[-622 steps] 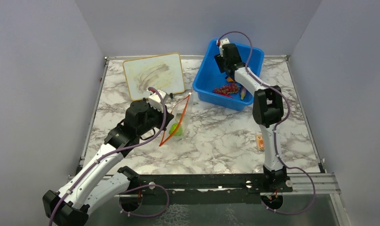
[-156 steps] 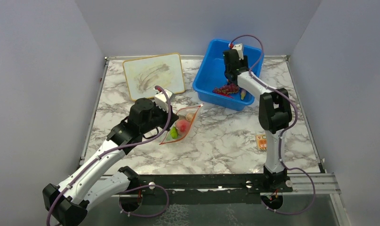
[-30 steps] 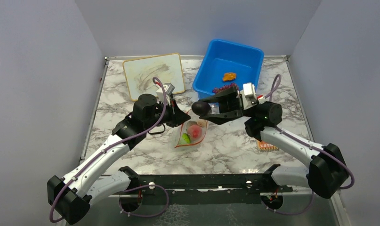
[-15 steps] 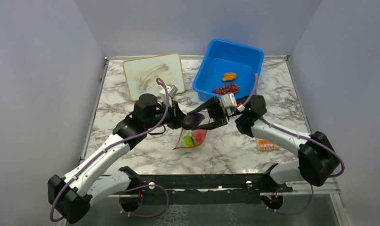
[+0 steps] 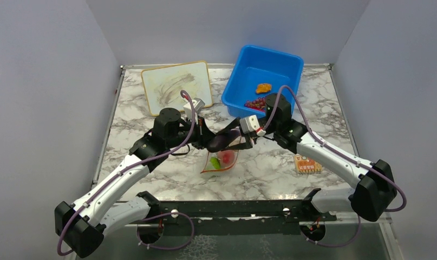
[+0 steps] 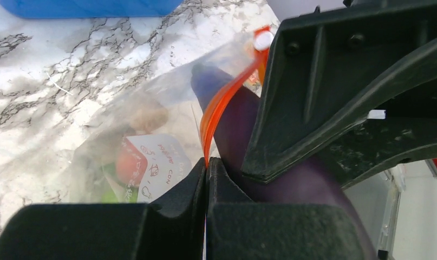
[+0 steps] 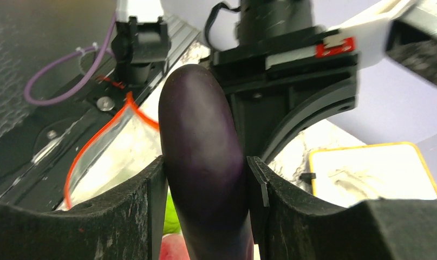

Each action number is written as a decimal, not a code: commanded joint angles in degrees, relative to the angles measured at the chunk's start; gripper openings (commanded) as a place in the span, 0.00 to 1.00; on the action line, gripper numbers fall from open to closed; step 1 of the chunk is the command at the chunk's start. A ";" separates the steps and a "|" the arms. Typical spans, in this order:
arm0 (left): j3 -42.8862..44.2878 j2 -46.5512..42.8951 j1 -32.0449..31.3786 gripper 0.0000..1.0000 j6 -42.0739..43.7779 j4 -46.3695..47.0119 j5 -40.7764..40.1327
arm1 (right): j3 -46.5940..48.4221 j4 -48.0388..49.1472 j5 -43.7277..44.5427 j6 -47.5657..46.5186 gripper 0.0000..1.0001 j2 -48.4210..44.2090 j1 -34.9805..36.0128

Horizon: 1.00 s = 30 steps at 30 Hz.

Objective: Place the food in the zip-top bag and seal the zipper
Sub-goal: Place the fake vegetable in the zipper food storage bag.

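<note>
The clear zip-top bag point(image 5: 222, 161) lies mid-table with a green lime point(image 5: 214, 162) and a pink-red peach point(image 5: 226, 157) inside. My left gripper point(image 5: 206, 137) is shut on the bag's orange-red zipper strip point(image 6: 222, 107) and holds the mouth up. My right gripper point(image 5: 230, 142) is shut on the purple eggplant point(image 5: 220, 143), whose tip is at the open mouth, beside the strip. In the right wrist view the eggplant point(image 7: 201, 157) fills the jaws of the gripper point(image 7: 205, 208), with the lime point(image 7: 172, 212) below. In the left wrist view the peach point(image 6: 130, 166) shows through the plastic.
The blue bin point(image 5: 243, 70) stands at the back right with an orange piece point(image 5: 263, 88) and a dark red grape bunch point(image 5: 254, 102) in it. A framed white board point(image 5: 176, 86) lies at the back left. A flat orange card point(image 5: 307, 163) lies at the right.
My right gripper has carried the eggplant left and up from beside the bin to the bag's mouth. My left gripper has kept its hold on the strip.
</note>
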 commanded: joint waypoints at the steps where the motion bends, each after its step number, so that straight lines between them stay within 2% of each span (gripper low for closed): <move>1: 1.58 -0.88 0.06 0.00 1.32 1.04 2.76 | -0.51 -10.69 -2.55 -10.82 0.31 -1.64 0.41; 5: 1.58 -0.35 0.09 0.00 3.20 0.05 3.26 | 1.79 -19.17 -2.50 -19.95 0.31 -0.96 0.95; 11: 1.96 1.07 0.02 0.00 2.23 -0.49 4.74 | 5.73 -33.65 3.39 -30.72 0.31 1.91 2.34; 23: 2.63 0.49 0.10 0.00 0.10 -0.09 4.72 | 7.19 -36.31 22.27 -29.58 0.31 4.07 8.44; 30: 2.73 -0.04 0.03 0.00 0.60 -1.46 3.02 | 8.15 -38.47 23.19 -30.80 0.32 4.29 8.90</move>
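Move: The right hand already holds the eggplant; the middle of the bag's open mouth lies about 3 cm back, 1 cm left and 6 cm below that hand. In the bag, the peach is roughly straight beneath the hand, some 17 cm down, and the green vegetable 4 cm left and 2 cm back at similar depth; the blue bin stands 30 cm ahead, 17 cm right. From the left hand, pinching the zipper rim, the mouth's middle is about 5 cm right, 3 cm back and 3 cm below. The right arm lowers the eggplant some 6 to 7 cm into the bag's open mouth, easing back nearly 2 cm towards the base early on, while its left-pointing fingers dip by just under 20 degrees, the wrist rolls slightly, and the half-open grip stays as it was. The left hand keeps its shut pinch on the orange zipper edge and, after a brief hold, sinks about 2.5 cm as well, so the rim comes down beside the right gripper. ##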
